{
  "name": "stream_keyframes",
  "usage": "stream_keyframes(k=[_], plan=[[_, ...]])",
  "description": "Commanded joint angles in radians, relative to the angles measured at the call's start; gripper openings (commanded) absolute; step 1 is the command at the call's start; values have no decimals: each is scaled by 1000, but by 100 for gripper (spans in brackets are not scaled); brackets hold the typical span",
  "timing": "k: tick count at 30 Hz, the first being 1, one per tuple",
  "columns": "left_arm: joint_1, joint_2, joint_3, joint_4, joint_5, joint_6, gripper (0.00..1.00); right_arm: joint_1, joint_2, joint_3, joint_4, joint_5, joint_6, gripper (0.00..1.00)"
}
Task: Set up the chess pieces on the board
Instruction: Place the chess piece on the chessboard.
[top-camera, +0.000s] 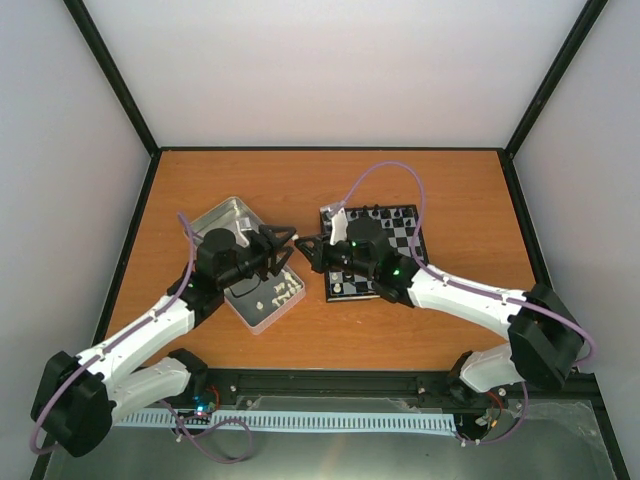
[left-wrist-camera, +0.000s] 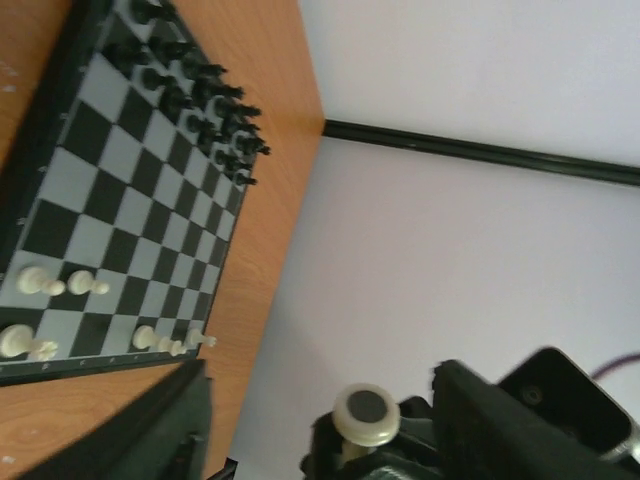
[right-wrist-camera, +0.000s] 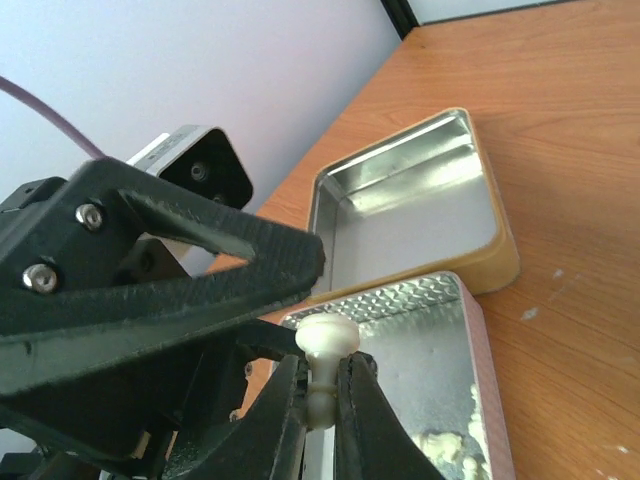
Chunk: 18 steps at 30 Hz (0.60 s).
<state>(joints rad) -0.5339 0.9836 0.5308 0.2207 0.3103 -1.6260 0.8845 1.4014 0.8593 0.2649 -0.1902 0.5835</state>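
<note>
Between the tin and the board my two grippers meet tip to tip. My right gripper is shut on the stem of a white chess piece, whose round base points at the left wrist camera. My left gripper is open, with its fingers standing apart on either side of that piece. In the left wrist view the board carries a few white pieces along one edge and black pieces along the far edge.
An open silver tin lies left of the board. One half is bare and the other holds several loose white pieces. The left arm reaches over the tin. The right arm crosses the board's near side.
</note>
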Motion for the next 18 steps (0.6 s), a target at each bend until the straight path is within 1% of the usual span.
stream_keyframes(k=[1, 3, 4, 5, 6, 8, 10, 13, 16, 18], plan=[[5, -50, 101, -278, -136, 137, 70, -13, -59, 96, -257, 49, -28, 3], [5, -98, 111, -361, -245, 225, 78, -50, -56, 150, -480, 16, -42, 3], [5, -124, 113, -385, -307, 313, 78, -74, -50, 173, -581, -12, -59, 3], [5, -148, 114, -410, -366, 374, 79, -94, -42, 196, -687, -23, -74, 3], [5, -167, 115, -466, -419, 417, 83, -108, -35, 214, -785, -26, -99, 3], [5, -200, 111, -499, -491, 562, 86, -122, -28, 232, -929, 11, -147, 3], [5, -220, 127, -564, -542, 655, 87, -133, -22, 246, -1050, 73, -176, 3], [5, -237, 167, -618, -542, 833, 88, -161, 15, 272, -1138, 95, -222, 3], [5, -237, 206, -669, -533, 951, 89, -163, 108, 331, -1220, 127, -262, 3], [5, -237, 212, -684, -513, 1004, 93, -163, 170, 360, -1250, 168, -283, 3]])
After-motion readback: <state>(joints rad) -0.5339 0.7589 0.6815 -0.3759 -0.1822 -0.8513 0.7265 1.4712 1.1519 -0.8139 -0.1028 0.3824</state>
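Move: My right hand holds the white piece. Its place, the near-left part of the chessboard, lies about 14 cm to the right, 1 cm back and 20 cm below. Two pawns stand 8 and 11 cm to the right, 1 cm back; the corner piece is 8 cm right, 4 cm back. From my left hand, the loose pieces in the tray lie 5 cm back, 3 cm left, some 20 cm down; the metal tray is 10 cm ahead, 17 cm left. I part my hands after the handover: my right keeps the white piece pinched and swings about 12 cm to the right, soon also sinking some 10 cm towards the board's near-left squares, wrist turning so the fingers tip down. My left opens wide and draws off about 10 cm to the left, level, its fingers tipping down too. ##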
